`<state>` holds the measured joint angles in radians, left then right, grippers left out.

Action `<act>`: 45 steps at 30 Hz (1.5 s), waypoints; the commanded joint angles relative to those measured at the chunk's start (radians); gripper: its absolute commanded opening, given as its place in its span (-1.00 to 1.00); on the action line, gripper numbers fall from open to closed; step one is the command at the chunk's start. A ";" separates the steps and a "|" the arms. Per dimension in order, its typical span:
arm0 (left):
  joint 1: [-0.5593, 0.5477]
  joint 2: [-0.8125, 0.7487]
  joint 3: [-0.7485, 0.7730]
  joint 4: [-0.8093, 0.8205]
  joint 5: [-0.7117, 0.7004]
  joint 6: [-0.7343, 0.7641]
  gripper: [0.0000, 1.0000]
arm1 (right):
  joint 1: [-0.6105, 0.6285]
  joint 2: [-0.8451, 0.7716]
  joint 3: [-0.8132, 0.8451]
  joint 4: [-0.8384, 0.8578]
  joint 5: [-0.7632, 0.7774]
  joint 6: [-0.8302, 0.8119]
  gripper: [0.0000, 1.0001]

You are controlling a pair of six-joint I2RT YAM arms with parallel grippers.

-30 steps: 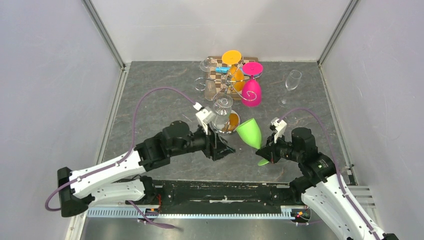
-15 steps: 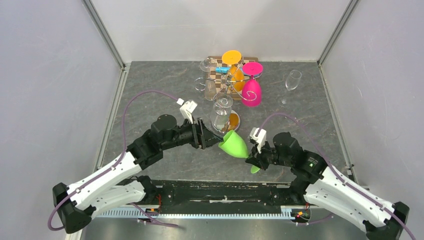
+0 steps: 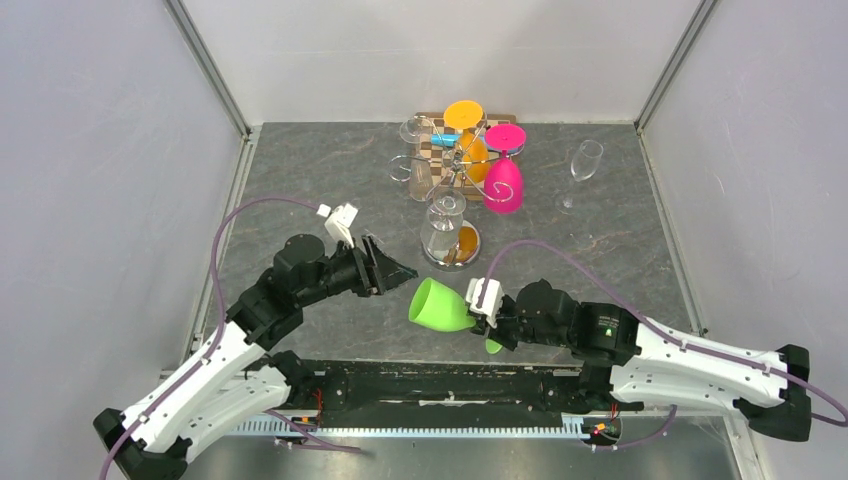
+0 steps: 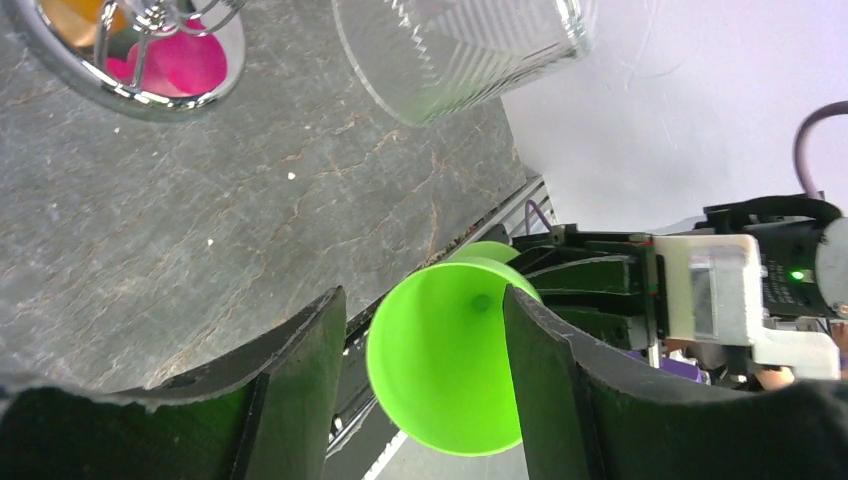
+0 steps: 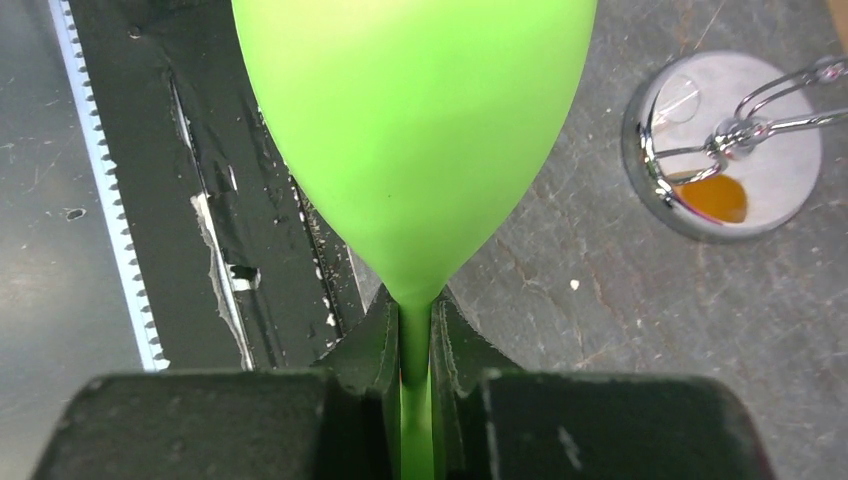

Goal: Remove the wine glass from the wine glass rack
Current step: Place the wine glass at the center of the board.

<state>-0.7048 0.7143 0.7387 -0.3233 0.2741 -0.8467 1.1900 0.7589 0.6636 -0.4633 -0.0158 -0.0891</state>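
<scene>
The green wine glass [image 3: 437, 305] lies tilted near the front edge, its mouth facing left. My right gripper [image 3: 494, 326] is shut on its stem [image 5: 417, 335], just below the bowl [image 5: 420, 130]. The left gripper [image 3: 400, 270] is open and a short way left of the glass. In the left wrist view the green bowl [image 4: 445, 370] shows beyond the gap between the left gripper's [image 4: 425, 300] fingers, apart from them. The chrome wine glass rack [image 3: 456, 165] stands behind, its round base [image 3: 460, 247] on the table, still hung with orange, pink [image 3: 502, 185] and clear glasses.
A clear wine glass [image 3: 584, 162] stands alone at the back right. A checkered board [image 3: 437, 143] lies behind the rack. Grey walls close in the left, right and back. A pale toothed rail [image 3: 400, 385] runs along the near edge.
The right arm has swung the green glass left and toward the near edge, tipping its mouth leftward. The left arm has pulled back left from the rack, staying open.
</scene>
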 commanded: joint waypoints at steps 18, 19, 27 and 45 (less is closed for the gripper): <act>0.032 -0.073 -0.152 0.082 0.205 -0.118 0.27 | 0.098 0.055 0.176 0.076 0.171 -0.246 -1.00; 0.033 -0.076 -0.153 0.082 0.206 -0.117 0.27 | 0.102 0.058 0.180 0.077 0.174 -0.249 -1.00; 0.033 -0.088 -0.145 0.054 0.217 -0.104 -0.04 | 0.112 0.077 0.190 0.076 0.206 -0.262 -1.00; 0.033 -0.094 -0.124 0.044 0.237 -0.100 -0.96 | 0.122 0.086 0.198 0.053 0.252 -0.246 -0.98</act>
<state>-0.6781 0.6273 0.5880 -0.2802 0.4843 -0.9352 1.3067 0.8532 0.8021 -0.4450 0.1921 -0.3443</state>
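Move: The left hand, open, has the green wine glass's bowl about 5 cm back, 7 cm to its right and 5 cm lower. The clear glass hanging on the rack is some 9 cm ahead, 5 cm right; the rack's middle is roughly 13 cm ahead, 8 cm right, both slightly lower. The right hand still pinches the green stem; the left gripper it offers the bowl to lies about 6 cm ahead, 13 cm left and 9 cm above it. Right raises the glass 5 cm, tilting it; left draws back 4 cm, sinking, then shuts on its rim. ##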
